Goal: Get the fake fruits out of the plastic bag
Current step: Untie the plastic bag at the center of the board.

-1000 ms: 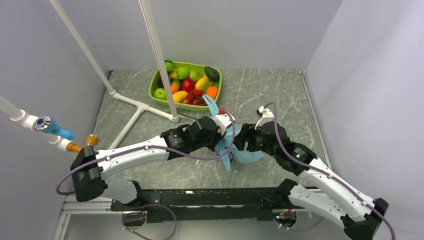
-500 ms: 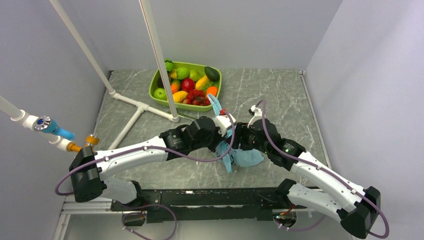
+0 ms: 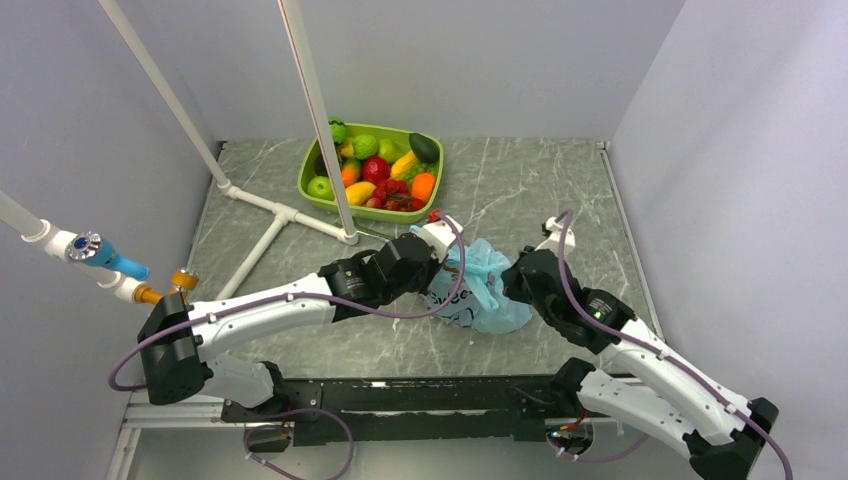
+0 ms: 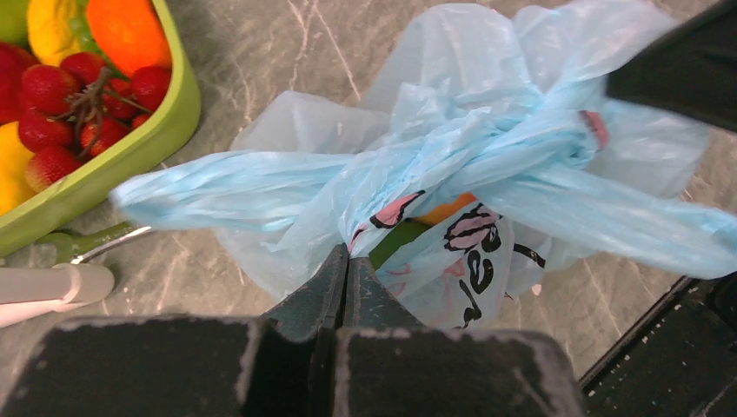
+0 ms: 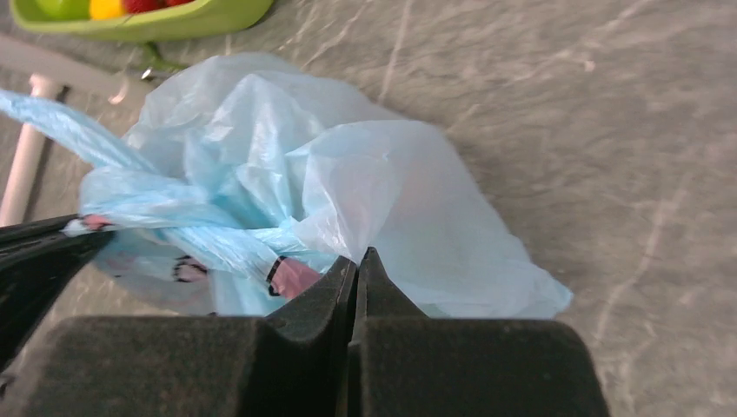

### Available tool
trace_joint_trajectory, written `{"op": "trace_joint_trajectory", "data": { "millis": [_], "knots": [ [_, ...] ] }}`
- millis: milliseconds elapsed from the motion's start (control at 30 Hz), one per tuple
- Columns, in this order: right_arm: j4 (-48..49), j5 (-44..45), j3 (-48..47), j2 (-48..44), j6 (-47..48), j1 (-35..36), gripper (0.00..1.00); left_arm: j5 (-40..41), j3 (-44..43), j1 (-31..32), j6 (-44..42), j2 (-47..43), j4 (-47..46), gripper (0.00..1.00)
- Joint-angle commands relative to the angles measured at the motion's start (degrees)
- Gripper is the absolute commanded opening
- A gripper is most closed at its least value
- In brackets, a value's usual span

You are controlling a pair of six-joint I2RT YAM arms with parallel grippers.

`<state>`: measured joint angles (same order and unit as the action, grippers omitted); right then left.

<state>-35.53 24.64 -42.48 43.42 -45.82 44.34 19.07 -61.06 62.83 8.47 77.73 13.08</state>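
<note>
The plastic bag (image 3: 478, 288) lies crumpled mid-table between both arms, light blue with dark and pink print, its handles knotted. In the left wrist view the plastic bag (image 4: 487, 148) shows a green fruit (image 4: 393, 244) and an orange fruit (image 4: 445, 208) through the film; the other fake fruits inside are hidden. My left gripper (image 4: 348, 257) is shut, pinching the bag's near-left film. My right gripper (image 5: 358, 258) is shut on a fold of the plastic bag (image 5: 391, 200) at its right side. In the top view the left gripper (image 3: 443, 262) and the right gripper (image 3: 508, 283) flank the bag.
A lime-green tray (image 3: 311, 164) full of toy fruit stands at the back, just beyond the bag; its rim (image 4: 130, 161) lies close on the left. A white pipe frame (image 3: 265, 205) rests on the table's left, with a slanted pole (image 3: 315, 110) rising from it.
My right gripper has closed from open onto the bag and drawn back to the right. The raised handle has dropped and the bag now lies spread wider.
</note>
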Motion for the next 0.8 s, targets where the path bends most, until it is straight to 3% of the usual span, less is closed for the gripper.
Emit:
{"op": "trace_joint_trajectory", "data": {
  "millis": [0,200,367,467,667,767],
  "knots": [
    [-10.38,13.59,-1.71,-4.6,-3.97,-0.4,0.0,7.19,0.48,-0.25,1.03,-3.71,-1.58,0.0],
    [-11.54,15.29,-2.62,-5.0,0.69,-0.44,0.1,7.31,1.02,-0.25,0.47,-4.43,-2.29,0.0],
    [-6.18,3.97,-7.62,-2.12,15.7,-0.55,0.59,5.05,1.29,-0.25,0.12,-4.53,-2.87,0.0],
    [-4.16,0.25,-10.68,-2.68,20.98,-0.57,0.71,4.28,1.08,-0.25,-0.03,-4.22,-2.96,0.0],
    [6.09,-21.33,-11.94,1.44,32.66,-0.49,0.77,3.04,0.74,-0.25,0.12,-3.73,-2.73,0.0],
    [9.89,-22.65,-11.02,4.02,34.2,-0.47,0.75,2.58,0.83,-0.25,0.21,-3.94,-2.79,0.0]
  ]
}}
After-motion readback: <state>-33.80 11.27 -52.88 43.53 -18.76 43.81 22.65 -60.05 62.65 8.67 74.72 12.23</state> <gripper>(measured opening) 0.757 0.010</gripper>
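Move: Held between the two shut grippers is the bag's twisted, knotted band: the knot is about 5 cm left of the right hand and 1 cm ahead, and some 7 cm right of the left hand and 1 cm back, about a centimetre below both. The fruit-filled bag body is roughly 6 cm left of the right hand, level fore and aft, 9 cm below. From the left hand, the fruit basket is about 22 cm ahead and 15 cm left, the wrench 9 cm ahead and 13 cm left, both well below. Pulling on to the right, the right hand goes about 5 cm away from the knot with its fingers still shut, then opens wide and lets go of the bag, rises about 7 cm and swings back left over the band, turning some 30 degrees counter-clockwise with its fingers tipping up. The left hand keeps its pinch on the bag and lifts it slightly, drifting left. ##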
